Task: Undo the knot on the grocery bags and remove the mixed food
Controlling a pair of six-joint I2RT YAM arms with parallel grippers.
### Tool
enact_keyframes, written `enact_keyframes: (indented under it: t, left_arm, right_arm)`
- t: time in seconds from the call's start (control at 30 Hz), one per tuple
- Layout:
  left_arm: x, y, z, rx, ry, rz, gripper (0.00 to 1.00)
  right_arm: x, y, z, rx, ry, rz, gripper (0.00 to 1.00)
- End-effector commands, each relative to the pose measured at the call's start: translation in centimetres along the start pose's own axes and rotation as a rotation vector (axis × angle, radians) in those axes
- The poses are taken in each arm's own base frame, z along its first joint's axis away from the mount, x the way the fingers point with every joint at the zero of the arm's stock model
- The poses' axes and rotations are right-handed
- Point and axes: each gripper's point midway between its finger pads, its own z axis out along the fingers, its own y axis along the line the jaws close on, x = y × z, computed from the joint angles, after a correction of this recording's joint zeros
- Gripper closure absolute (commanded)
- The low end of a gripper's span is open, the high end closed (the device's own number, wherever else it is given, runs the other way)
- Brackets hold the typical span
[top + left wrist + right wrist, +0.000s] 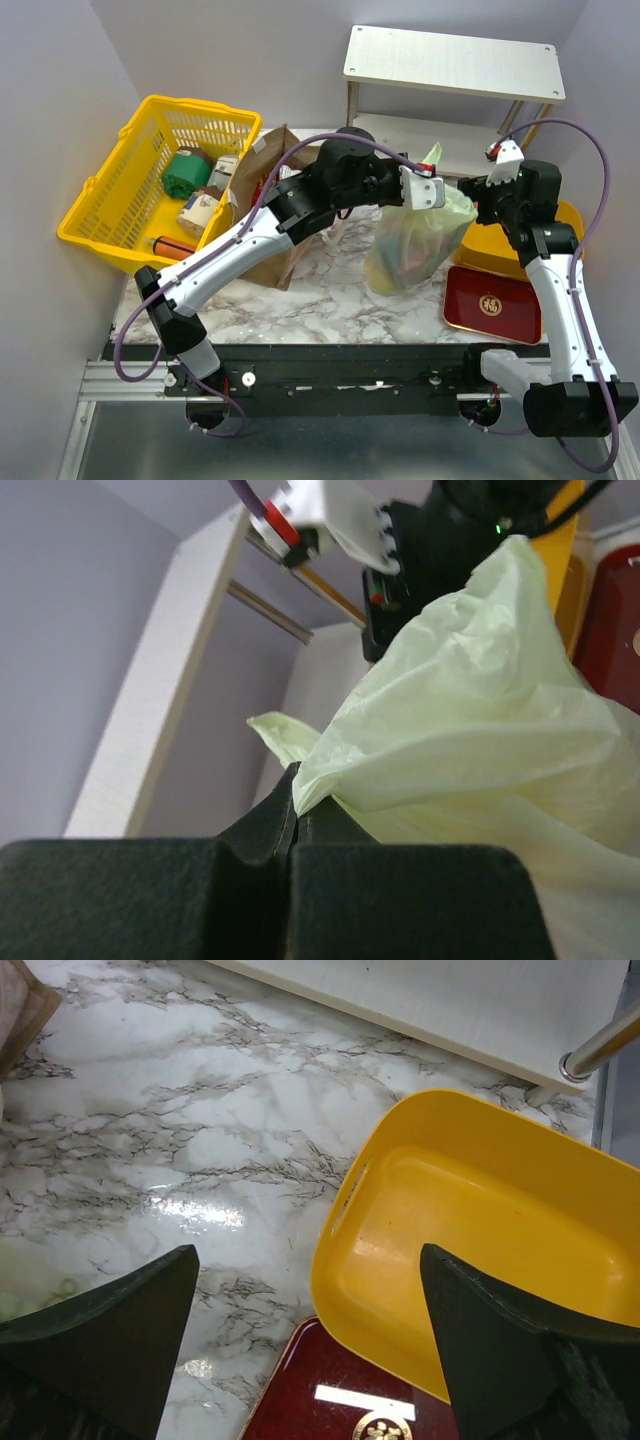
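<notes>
The pale green plastic bag stands on the marble table, its top pulled up. My left gripper is shut on that bunched top, and thin plastic spills out between the closed fingers. I cannot pick out the knot itself in the pinched plastic. Dim coloured food shapes show through the bag's wall. The brown paper bag stands behind my left arm. My right gripper hovers just right of the bag top, open and empty, above the table.
A yellow mesh basket at the left holds a green can and cartons. Right of the bag lie a yellow tub and a dark red tray. A white shelf stands at the back right.
</notes>
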Motion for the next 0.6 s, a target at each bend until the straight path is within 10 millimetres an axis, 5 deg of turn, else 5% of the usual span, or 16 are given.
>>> enact_keyframes:
  t: [0.0,0.17,0.2,0.23,0.3,0.57]
  left_arm:
    - [-0.3,1.8,0.2,-0.02,-0.06,-0.015,1.0]
    - [2.8,-0.8,1.7,0.051,-0.002,-0.028,0.99]
    - [4.5,-2.7,2.2,0.111,0.041,-0.05,0.62]
    - [5.3,-3.4,2.2,0.131,0.066,-0.069,0.43]
    - [7.0,-4.7,2.1,0.143,0.136,-0.18,0.22]
    - [10.6,-6.8,-4.7,0.163,0.302,-0.391,0.11]
  right_arm:
    - [0.1,-0.2,-0.2,0.002,-0.018,-0.007,0.0]
    - [0.6,-0.2,-0.1,0.005,-0.007,-0.007,0.0]
    - [0.9,-0.2,-0.1,0.003,0.001,-0.01,0.0]
    - [1.0,-0.2,-0.1,0.004,0.004,-0.009,0.0]
    - [1.2,-0.2,-0.2,0.002,0.009,-0.015,0.0]
    - [2.5,0.5,0.0,-0.03,0.031,-0.019,0.0]
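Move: On the bare tabletop about 40 cm below the left hand and 4 cm to its left is the landing place for the grocery bag, already pinched and hanging from that hand. From the left hand, the red tray lies some 20 cm right and 6 cm back, the yellow basin 24 cm right and 5 cm farther out, the paper bag about 24 cm left and 6 cm farther out. From the right hand the landing place is roughly 15 cm left, 6 cm back and 24 cm down. Lowering the held grocery bag some 5 cm towards the tabletop between the paper bag and the red tray, easing forward slightly, the left hand then opens its fingers wide and lets go. It keeps sinking, to about 11 cm in all, with a late drift left, while the wrist rolls and tips its fingers down by some 20 degrees over the bag. ##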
